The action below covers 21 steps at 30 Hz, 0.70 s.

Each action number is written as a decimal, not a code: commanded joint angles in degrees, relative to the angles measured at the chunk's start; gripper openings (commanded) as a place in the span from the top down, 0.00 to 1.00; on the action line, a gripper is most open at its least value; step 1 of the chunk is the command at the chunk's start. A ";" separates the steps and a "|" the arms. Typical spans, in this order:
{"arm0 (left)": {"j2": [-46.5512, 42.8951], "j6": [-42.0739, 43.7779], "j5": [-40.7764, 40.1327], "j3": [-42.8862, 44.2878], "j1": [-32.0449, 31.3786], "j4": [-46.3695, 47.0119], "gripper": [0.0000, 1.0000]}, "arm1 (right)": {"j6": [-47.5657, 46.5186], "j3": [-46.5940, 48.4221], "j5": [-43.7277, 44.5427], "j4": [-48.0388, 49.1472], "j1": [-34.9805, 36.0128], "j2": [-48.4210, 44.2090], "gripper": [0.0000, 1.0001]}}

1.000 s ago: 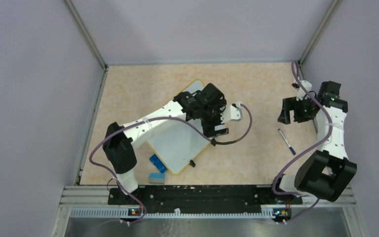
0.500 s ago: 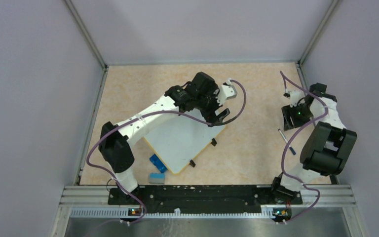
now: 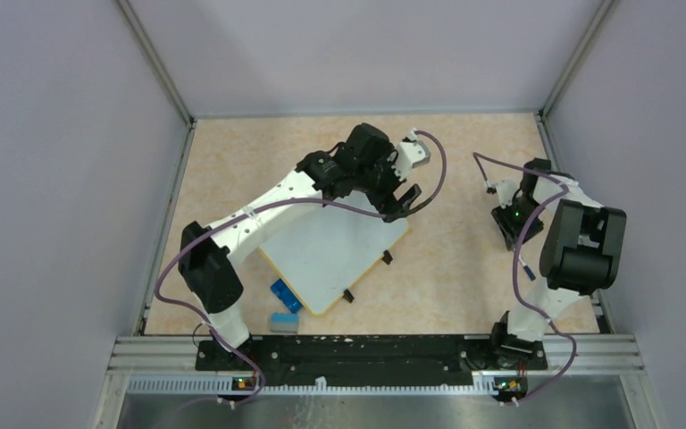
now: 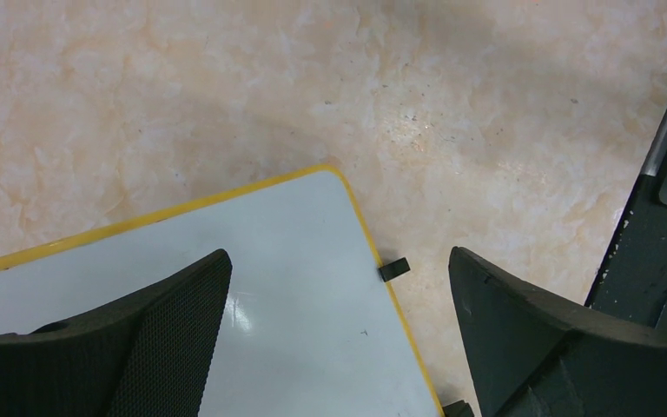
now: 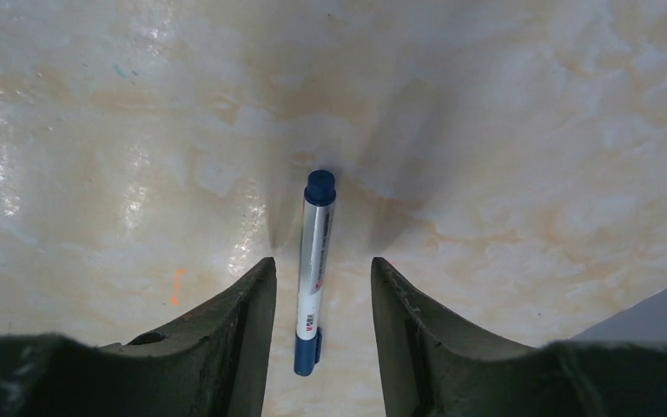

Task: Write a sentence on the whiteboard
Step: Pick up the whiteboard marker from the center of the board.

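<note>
The whiteboard (image 3: 326, 255), white with a yellow rim, lies tilted on the table left of centre, and its corner (image 4: 313, 261) fills the lower left wrist view. No sentence shows on its visible surface. My left gripper (image 3: 402, 198) hovers wide open over the board's far right corner (image 4: 339, 256), holding nothing. A blue-capped marker (image 5: 314, 261) lies on the table at the right. My right gripper (image 3: 509, 223) is lowered over it (image 5: 322, 261), one finger on each side of the barrel, with a small gap on both sides.
Two black clips (image 3: 387, 257) (image 3: 348, 296) sit on the board's right edge. A blue block (image 3: 286, 296) and a pale blue block (image 3: 283, 322) lie near its front corner. A metal rail (image 3: 366, 350) runs along the near edge. Walls close in the table.
My right gripper has swung in and down over the marker, and its jaws have narrowed around it. My left gripper has moved back and up to the board's far corner, still open.
</note>
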 commanded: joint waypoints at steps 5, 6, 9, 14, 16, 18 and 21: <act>-1.06 -1.99 -1.40 3.35 0.14 1.81 0.01 | 0.88 -2.16 5.40 3.67 2.41 2.88 0.64; -1.16 -1.98 -1.35 3.48 0.07 1.81 0.01 | 1.01 -2.31 5.42 3.81 2.50 3.26 0.65; -1.55 -2.24 -1.46 3.77 0.13 1.88 0.01 | 1.34 -3.22 5.47 4.31 3.08 4.16 0.69; -2.60 -0.12 -0.88 3.84 0.19 1.81 0.01 | 3.47 -4.55 1.34 4.23 4.05 2.95 0.92; -2.68 -0.09 -0.26 4.79 0.28 1.05 0.01 | 4.82 -3.28 -1.49 3.31 4.05 1.31 0.99; -2.66 -0.26 2.20 5.83 0.60 -0.01 0.01 | 5.89 -0.90 -5.05 1.83 4.05 -0.80 1.00; -3.10 -1.37 5.08 6.42 1.42 -0.12 0.01 | 7.42 4.21 -13.62 -2.12 4.05 -4.16 1.00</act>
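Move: The whiteboard marker lies about 2 cm below the right hand point and 1 cm back, between the half-open fingers. From that hand the whiteboard's middle is some 46 cm left and 5 cm farther out. The nearer of two black tabs on its edge is about 33 cm left and 1 cm back. From the raised left hand, the marker is about 34 cm right, 5 cm back and 22 cm lower. Down about 1 cm and slightly back, the right hand settles around the middle of the marker with its fingers pointing down, then closes them until they pinch the barrel from both sides. Holding it, the hand shifts about 1.5 cm left, the wrist rocking some 5 degrees. The left hand, open and empty, rises about 2 cm over the whiteboard. ##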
